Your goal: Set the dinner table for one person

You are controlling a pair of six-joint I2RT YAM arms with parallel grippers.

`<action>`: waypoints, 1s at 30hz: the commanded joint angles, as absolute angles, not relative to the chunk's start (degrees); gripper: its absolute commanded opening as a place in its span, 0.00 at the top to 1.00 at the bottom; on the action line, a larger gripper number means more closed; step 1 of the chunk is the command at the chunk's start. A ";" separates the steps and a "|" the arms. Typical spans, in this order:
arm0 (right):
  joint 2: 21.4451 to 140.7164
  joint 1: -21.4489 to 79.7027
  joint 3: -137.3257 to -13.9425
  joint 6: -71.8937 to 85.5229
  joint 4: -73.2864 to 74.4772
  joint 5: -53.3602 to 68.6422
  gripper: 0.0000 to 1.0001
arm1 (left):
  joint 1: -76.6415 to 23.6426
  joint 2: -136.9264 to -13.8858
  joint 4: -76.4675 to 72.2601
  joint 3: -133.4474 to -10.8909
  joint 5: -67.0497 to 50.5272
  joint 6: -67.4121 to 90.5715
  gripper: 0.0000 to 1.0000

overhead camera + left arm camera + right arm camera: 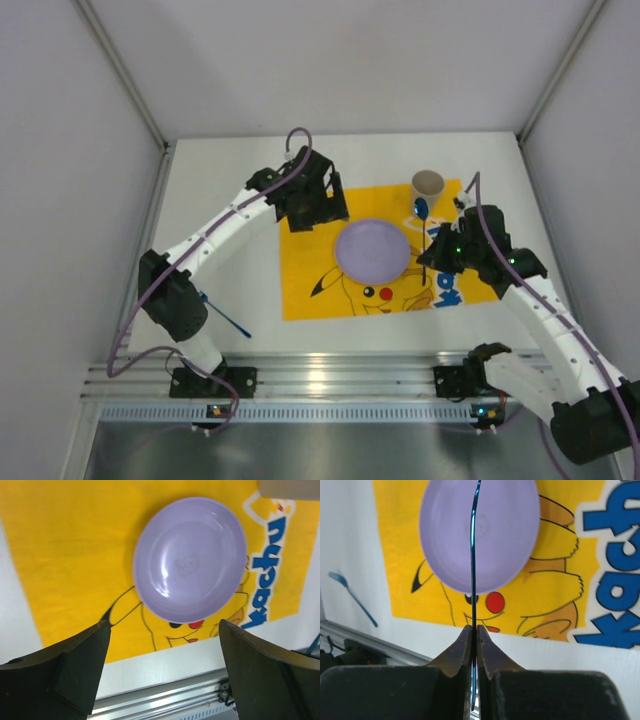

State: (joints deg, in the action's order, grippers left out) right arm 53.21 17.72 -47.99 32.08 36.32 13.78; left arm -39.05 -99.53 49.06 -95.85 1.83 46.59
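On the white dinner table point(215, 195) lies a yellow Pikachu mat point(308, 275) with a lilac plate point(372, 249) at its middle. My left gripper point(316, 204) hovers over the mat's far left corner. In the left wrist view it point(165, 625) is open and empty, the plate point(190, 560) beyond it. My right gripper point(436, 250) is at the mat's right side, shut on a blue spoon point(422, 208). Seen edge-on in the right wrist view, the spoon point(473, 555) rises from the closed fingertips point(473, 628) in front of the plate point(505, 530).
A beige cup point(428, 185) stands at the mat's far right corner, just behind the spoon's bowl. A blue fork point(226, 319) lies on the bare table left of the mat, near the left arm's base. The ribbed aluminium rail point(320, 375) runs along the near edge.
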 commanded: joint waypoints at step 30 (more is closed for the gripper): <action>92.11 7.65 -56.87 18.11 41.57 -1.91 1.00 | -20.04 -73.91 51.33 -59.77 14.77 46.85 0.09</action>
State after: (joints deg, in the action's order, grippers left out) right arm 90.59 8.34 -55.66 18.41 39.90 3.05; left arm -20.45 -74.52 53.95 -60.10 13.69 46.74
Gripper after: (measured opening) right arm 0.018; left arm 0.907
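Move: Below the spoon-holding right hand, the blue letters on the placemat lie about 17 cm down, some 6 cm ahead and 8 cm to the right. From the same hand the plate is roughly 10 cm ahead and 9 cm left, the cup about 25 cm ahead and 5 cm right. From the empty left hand the fork lies some 17 cm back, 30 cm left and 20 cm below; the mat's near left corner is about 15 cm right of the fork and level with it. Lowering the still-gripped spoon some 14 cm towards the blue letters right of the plate, the right hand also goes about 8 cm right and a little forward, pitching its fingers steeper down. Meanwhile the open left hand sweeps quickly about 21 cm left away from the plate, then eases back and down roughly 8 cm each towards the fork, turning some 25 degrees counter-clockwise, and waits above the table. ##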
